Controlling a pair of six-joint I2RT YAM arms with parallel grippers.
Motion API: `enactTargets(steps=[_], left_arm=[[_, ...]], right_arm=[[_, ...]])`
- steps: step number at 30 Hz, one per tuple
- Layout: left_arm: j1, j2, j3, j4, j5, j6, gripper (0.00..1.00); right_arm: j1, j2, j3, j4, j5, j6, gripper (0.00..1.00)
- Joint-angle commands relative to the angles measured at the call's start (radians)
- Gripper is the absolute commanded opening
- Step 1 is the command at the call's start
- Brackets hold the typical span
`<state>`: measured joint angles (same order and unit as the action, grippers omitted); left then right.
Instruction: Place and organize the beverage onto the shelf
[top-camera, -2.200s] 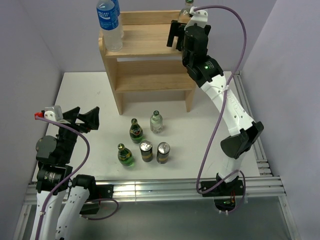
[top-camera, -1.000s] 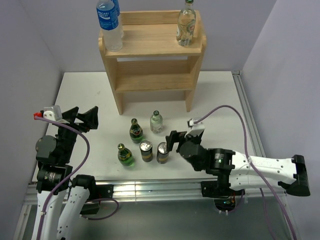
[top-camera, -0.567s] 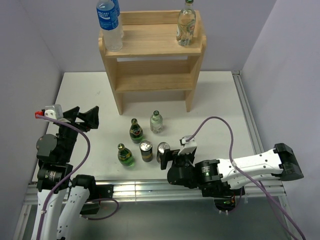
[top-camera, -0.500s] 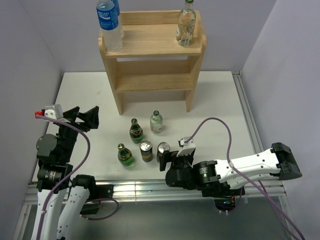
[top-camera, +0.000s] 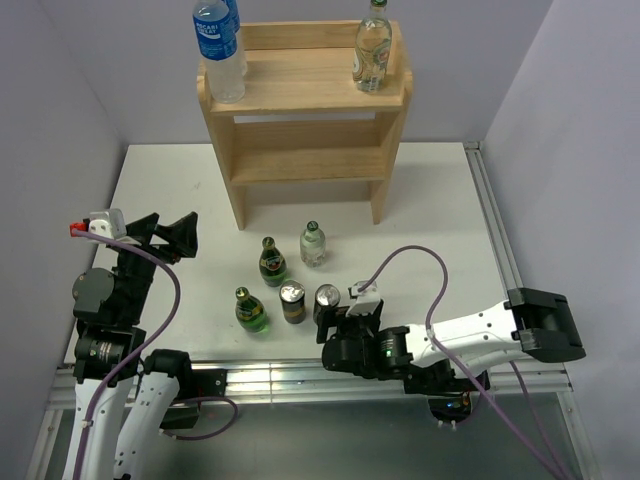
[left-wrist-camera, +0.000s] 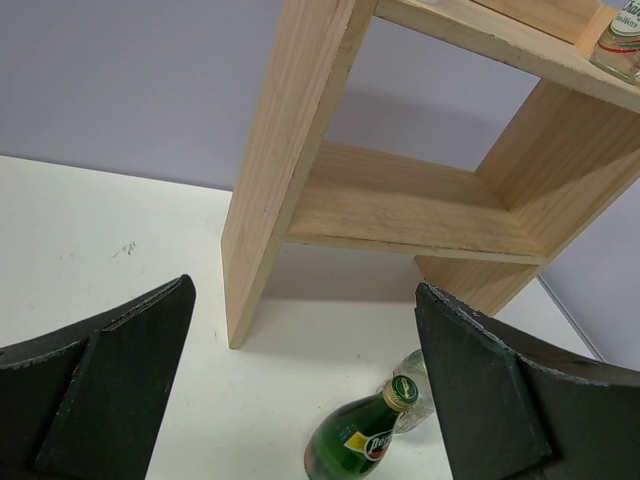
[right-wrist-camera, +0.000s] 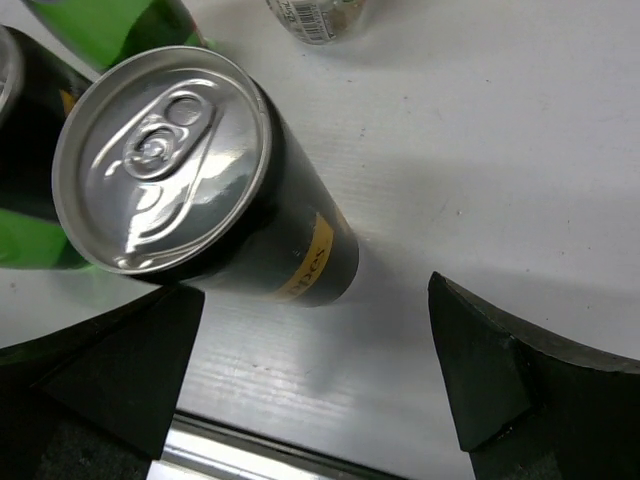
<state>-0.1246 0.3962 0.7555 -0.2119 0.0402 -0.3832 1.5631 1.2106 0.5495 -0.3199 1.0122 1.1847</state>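
The wooden shelf (top-camera: 305, 95) stands at the back, with one clear glass bottle (top-camera: 372, 52) on its top right. On the table stand two green bottles (top-camera: 271, 262) (top-camera: 251, 311), a clear glass bottle (top-camera: 313, 243) and two dark cans (top-camera: 292, 301) (top-camera: 327, 299). My right gripper (top-camera: 338, 324) is open and low at the table's front edge, just in front of the right can (right-wrist-camera: 200, 180), which lies ahead of its jaws, untouched. My left gripper (top-camera: 166, 236) is open and empty, raised at the left, facing the shelf (left-wrist-camera: 400, 200) and a green bottle (left-wrist-camera: 365, 440).
A tall plastic water bottle (top-camera: 218, 50) with a blue label stands on the shelf's top left. The aluminium frame rail (right-wrist-camera: 250, 450) runs right under the right gripper. The second can (right-wrist-camera: 15, 110) and a green bottle (right-wrist-camera: 110, 25) crowd the left of the right wrist view.
My right arm left the clear bottle on the shelf top, swung down to the table, and drew back to the front edge in front of the right can. The left arm has not moved.
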Motion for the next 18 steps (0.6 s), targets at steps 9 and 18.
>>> enactTargets(steps=[9, 18], left_arm=[[0.006, -0.005, 0.001, 0.017, 0.024, 0.009, 0.99], [0.006, 0.001, 0.001, 0.019, 0.026, 0.009, 0.99]], right_arm=[[-0.104, 0.113, -0.034, 0.358, -0.027, -0.18, 1.0], [-0.156, 0.233, -0.075, 0.516, 0.005, -0.217, 0.98]])
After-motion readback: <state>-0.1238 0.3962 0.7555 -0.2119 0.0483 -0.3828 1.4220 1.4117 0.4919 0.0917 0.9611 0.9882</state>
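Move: The nearer-right can stands about 4 cm ahead and 4 cm to the left of the right hand, its middle some 2 cm lower. The second can is roughly 9 cm left of that can and 1 cm farther out; the clear bottle stands about 15 cm beyond the first can and 3 cm to its left. From the left hand, the first can lies about 32 cm right, 6 cm back and 29 cm down. Ease the open right gripper in on the nearer-right can, going about 4 cm forward and some 3 cm down, with a drift of about 2 cm to the left. Keep the wrist's slant as it is, fingers pointing forward, a little left and downward, and bring them down beside the can without closing yet. ##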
